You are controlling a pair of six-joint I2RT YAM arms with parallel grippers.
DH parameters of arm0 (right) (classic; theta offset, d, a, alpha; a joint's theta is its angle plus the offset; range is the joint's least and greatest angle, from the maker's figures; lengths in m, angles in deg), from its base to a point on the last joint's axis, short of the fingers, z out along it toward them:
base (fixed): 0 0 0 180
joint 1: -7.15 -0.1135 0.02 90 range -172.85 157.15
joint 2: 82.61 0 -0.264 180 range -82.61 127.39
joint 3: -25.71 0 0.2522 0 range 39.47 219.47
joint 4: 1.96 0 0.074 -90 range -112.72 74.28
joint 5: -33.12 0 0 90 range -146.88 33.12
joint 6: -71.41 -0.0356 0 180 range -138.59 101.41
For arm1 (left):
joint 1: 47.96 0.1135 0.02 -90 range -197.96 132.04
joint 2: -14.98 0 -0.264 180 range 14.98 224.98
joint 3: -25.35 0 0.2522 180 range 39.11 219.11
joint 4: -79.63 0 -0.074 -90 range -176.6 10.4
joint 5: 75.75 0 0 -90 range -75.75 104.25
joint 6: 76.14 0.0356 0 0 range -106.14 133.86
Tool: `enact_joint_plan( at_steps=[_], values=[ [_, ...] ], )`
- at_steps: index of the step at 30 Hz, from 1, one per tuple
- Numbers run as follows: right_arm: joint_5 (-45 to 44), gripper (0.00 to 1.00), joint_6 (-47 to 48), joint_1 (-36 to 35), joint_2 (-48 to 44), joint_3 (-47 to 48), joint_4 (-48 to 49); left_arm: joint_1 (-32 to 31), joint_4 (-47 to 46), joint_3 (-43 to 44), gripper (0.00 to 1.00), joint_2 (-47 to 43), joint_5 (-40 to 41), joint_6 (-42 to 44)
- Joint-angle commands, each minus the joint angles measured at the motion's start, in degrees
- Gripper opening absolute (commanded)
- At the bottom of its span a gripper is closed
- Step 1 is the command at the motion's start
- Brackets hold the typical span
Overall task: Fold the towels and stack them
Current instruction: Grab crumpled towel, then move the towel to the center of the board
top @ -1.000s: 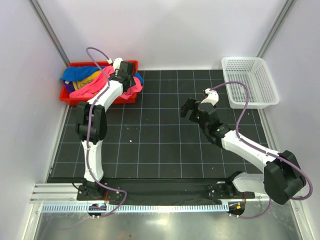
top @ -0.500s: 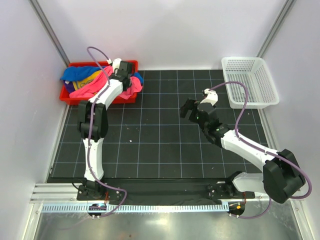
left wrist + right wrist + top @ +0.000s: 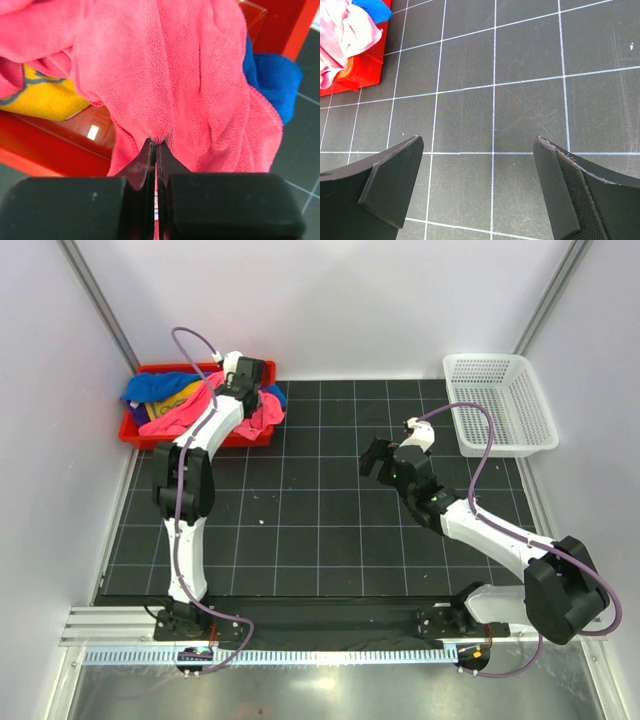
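Observation:
A heap of towels fills the red bin (image 3: 135,432) at the back left. The hot pink towel (image 3: 190,412) lies on top and spills over the bin's right end. A bright blue towel (image 3: 150,386) and a yellow-orange one (image 3: 168,398) lie behind it. My left gripper (image 3: 248,390) hangs over the bin's right end. In the left wrist view it (image 3: 154,145) is shut on a pinched fold of the hot pink towel (image 3: 190,75), with the yellow-orange towel (image 3: 45,97) and the blue towel (image 3: 272,80) beside it. My right gripper (image 3: 376,460) hovers open over the mat, holding nothing (image 3: 480,145).
A white mesh basket (image 3: 500,405) stands at the back right. The black gridded mat (image 3: 300,530) covers the table between the arms. In the right wrist view, the red bin's corner (image 3: 350,82) and a pale pink cloth (image 3: 345,30) show at the top left.
My left gripper has closed onto the hot pink towel and shifted slightly back over the bin. The right arm has barely moved.

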Motion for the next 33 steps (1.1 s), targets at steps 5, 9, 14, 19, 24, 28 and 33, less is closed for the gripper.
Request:
enact_joint_plan(
  at_steps=[5,9,14,19,24,28,33],
  values=[
    [-0.39,1.0,0.96,-0.01,-0.11,1.79,2.88,0.09,0.2,3.2,0.0,-10.22,-0.18,1.71],
    [-0.38,1.0,0.96,-0.01,-0.2,1.7,2.97,-1.23,0.55,3.37,0.0,-13.39,-0.36,2.94],
    [-0.91,1.0,0.88,0.08,-0.99,1.0,3.5,-4.83,0.82,1.97,0.0,-17.43,-0.27,3.39],
    [-3.19,1.0,0.35,-0.01,-2.83,-0.4,4.11,-10.18,0.73,-0.4,0.0,-22.43,1.13,4.79],
    [-7.15,1.0,-0.44,-0.01,-5.47,-2.95,5.26,-17.57,0.82,-3.92,0.0,-26.83,1.66,4.44],
    [-11.71,1.0,-1.14,-0.01,-7.66,-3.75,4.64,-24.15,0.64,-9.88,0.0,-31.05,1.66,2.6],
    [-13.84,1.0,-1.76,1.31,-9.16,-1.73,-0.97,-33.98,-1.11,-22.36,0.0,-37.64,1.31,-1.0]
  ],
)
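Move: Over the red bin's front right part, the left hand already pinches the pink towel, whose heap lies around it, some 3 cm to its left and 3 cm lower. The open table middle is about 22 cm back and 20 cm right of it. The yellow towel lies level, roughly 15 cm left; the blue towel end is 4 cm ahead, 8 cm right. From the right hand, the table middle is about 5 cm back, 14 cm left; the pink towel 18 cm ahead, 33 cm left. Hoisting the pink towel with shut fingers, the left hand first rises nearly straight, then swings right and back across the bin's right rim towards the table middle, nearly 20 cm each way, peaking about 19 cm up and sinking slightly at the end. It turns some 30 degrees clockwise and tips its fingers up. Late on, the open right hand shifts 4 cm right and a little up, turning clockwise. ##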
